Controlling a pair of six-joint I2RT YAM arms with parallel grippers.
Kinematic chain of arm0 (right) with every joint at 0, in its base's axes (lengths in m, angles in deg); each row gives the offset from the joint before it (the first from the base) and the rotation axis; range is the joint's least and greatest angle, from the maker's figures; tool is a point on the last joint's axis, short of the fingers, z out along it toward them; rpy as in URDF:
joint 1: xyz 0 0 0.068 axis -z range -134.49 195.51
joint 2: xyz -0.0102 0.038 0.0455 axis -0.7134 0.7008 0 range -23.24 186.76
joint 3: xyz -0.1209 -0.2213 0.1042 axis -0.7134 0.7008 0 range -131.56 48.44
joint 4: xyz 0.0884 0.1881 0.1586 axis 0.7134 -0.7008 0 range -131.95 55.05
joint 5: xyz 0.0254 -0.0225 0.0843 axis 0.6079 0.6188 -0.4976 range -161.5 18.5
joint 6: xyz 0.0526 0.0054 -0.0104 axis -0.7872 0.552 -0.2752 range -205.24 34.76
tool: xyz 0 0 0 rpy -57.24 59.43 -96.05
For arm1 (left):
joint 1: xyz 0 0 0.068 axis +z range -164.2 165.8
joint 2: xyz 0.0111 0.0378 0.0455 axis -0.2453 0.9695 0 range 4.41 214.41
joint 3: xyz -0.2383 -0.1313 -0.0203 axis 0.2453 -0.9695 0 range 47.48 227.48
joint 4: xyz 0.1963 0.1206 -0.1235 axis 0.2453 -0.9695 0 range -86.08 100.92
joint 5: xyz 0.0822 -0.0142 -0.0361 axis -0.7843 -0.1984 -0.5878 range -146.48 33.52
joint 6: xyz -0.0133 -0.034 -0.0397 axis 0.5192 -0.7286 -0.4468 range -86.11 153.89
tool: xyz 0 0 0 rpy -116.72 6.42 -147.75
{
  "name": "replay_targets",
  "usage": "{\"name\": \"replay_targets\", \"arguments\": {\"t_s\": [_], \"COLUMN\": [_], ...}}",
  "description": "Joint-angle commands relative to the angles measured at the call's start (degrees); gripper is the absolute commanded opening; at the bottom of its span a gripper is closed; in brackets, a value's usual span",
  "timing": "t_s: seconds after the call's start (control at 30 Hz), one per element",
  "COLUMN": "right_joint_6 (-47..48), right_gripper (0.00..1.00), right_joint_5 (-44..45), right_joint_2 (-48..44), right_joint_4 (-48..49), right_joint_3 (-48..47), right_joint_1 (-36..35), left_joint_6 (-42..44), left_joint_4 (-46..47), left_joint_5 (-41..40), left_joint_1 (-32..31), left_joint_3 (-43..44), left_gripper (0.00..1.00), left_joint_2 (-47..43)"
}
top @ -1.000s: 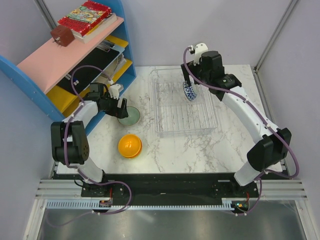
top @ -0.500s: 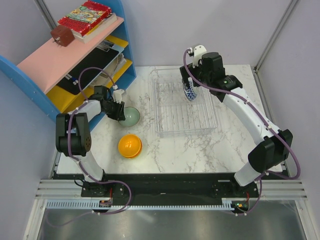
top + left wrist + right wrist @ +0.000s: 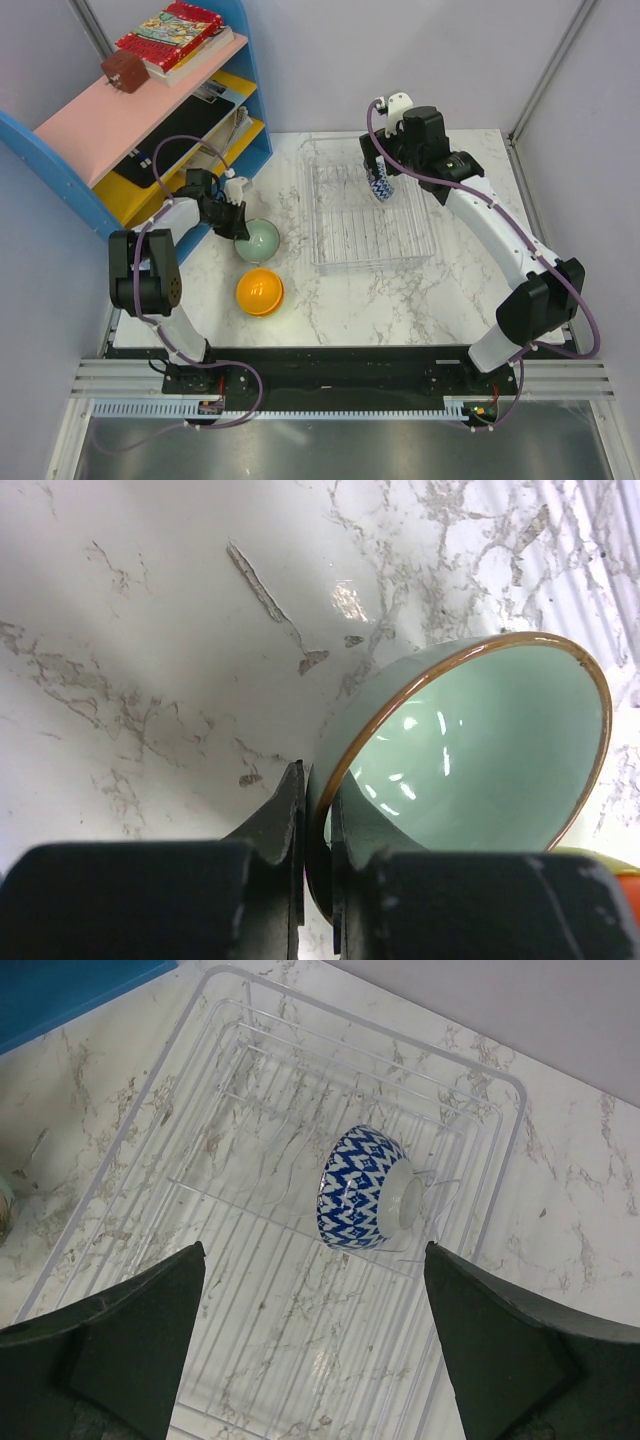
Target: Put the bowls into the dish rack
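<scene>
My left gripper is shut on the near rim of the pale green bowl, one finger inside and one outside; the bowl sits on the marble left of the dish rack. An orange-yellow bowl rests upright just in front of it. The blue-and-white patterned bowl stands on its side among the prongs of the clear rack, also seen from above as the patterned bowl. My right gripper hangs open above the rack, just short of that bowl, touching nothing.
A blue-and-pink shelf unit with books stands at the back left, close to my left arm. The table's left edge runs near the left arm's base. Grey walls enclose the back and right.
My left gripper has closed on the pale green bowl's rim and tipped it slightly. My right gripper has moved a little closer to the patterned bowl, which stays in the rack.
</scene>
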Motion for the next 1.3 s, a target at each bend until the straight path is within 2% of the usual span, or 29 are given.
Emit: {"name": "replay_targets", "arguments": {"t_s": [0.0,0.27,0.4,0.5,0.6,0.63,0.77,0.9,1.27], "right_joint_6": [-0.7,-1.4,-2.8,-5.6,-8.9,-10.0,-15.7,-19.7,-31.1], "right_gripper": [0.98,0.98,0.98,0.98,0.98,0.97,0.98,0.97,0.98], "right_joint_5": [-0.8,-0.8,-6.4,-13.7,-24.8,-31.2,-44.1,-51.2,-66.2], "right_joint_2": [-0.8,0.2,1.5,2.8,4.3,4.6,6.7,8.4,12.5], "right_joint_4": [1.0,1.0,0.9,1.0,1.5,1.9,7.4,11.0,25.9], "right_joint_3": [0.4,0.6,0.6,0.5,0.8,1.0,4.3,6.1,11.9], "right_joint_1": [-0.1,-0.1,0.1,0.9,2.3,2.8,4.4,4.8,5.0], "left_joint_6": [0.4,1.1,1.0,0.5,-0.2,-0.4,-1.5,-2.5,-3.2], "left_joint_4": [-0.9,-1.6,-2.0,-2.1,-1.8,-1.5,1.3,2.6,3.4], "left_joint_5": [2.7,1.8,3.9,6.5,8.6,8.8,6.4,6.0,7.2], "left_joint_1": [0.1,-0.3,-0.9,-3.7,-6.8,-7.8,-14.3,-17.6,-19.7], "left_joint_3": [2.8,6.3,8.2,10.1,12.0,12.3,13.3,15.6,18.4], "left_gripper": [0.02,0.02,0.02,0.02,0.02,0.02,0.02,0.02,0.02], "left_joint_2": [-7.1,-11.1,-13.3,-14.7,-15.0,-14.9,-14.9,-14.1,-12.4]}}
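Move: My left hand already has the green bowl's left rim pinched; the bowl's middle is about 6 cm to its right. The dish rack's middle is some 38 cm right and 9 cm ahead of this hand, about level; the orange bowls are 16 cm back and 5 cm right, slightly lower. From my open right hand the green bowl is roughly 34 cm left, 13 cm back and 24 cm down; the blue-white bowl is 4 cm ahead, 23 cm below. I keep the rim pinched and raise the green bowl with my left hand, about 17 cm in all. From midway I also swing it some 15 cm right to the rack's left edge, tipping the fingers forward and turning clockwise. After a short wait my right hand, still wide open, comes left, down and back to meet the bowl, rolling round roughly 60 degrees until its fingers point left. ##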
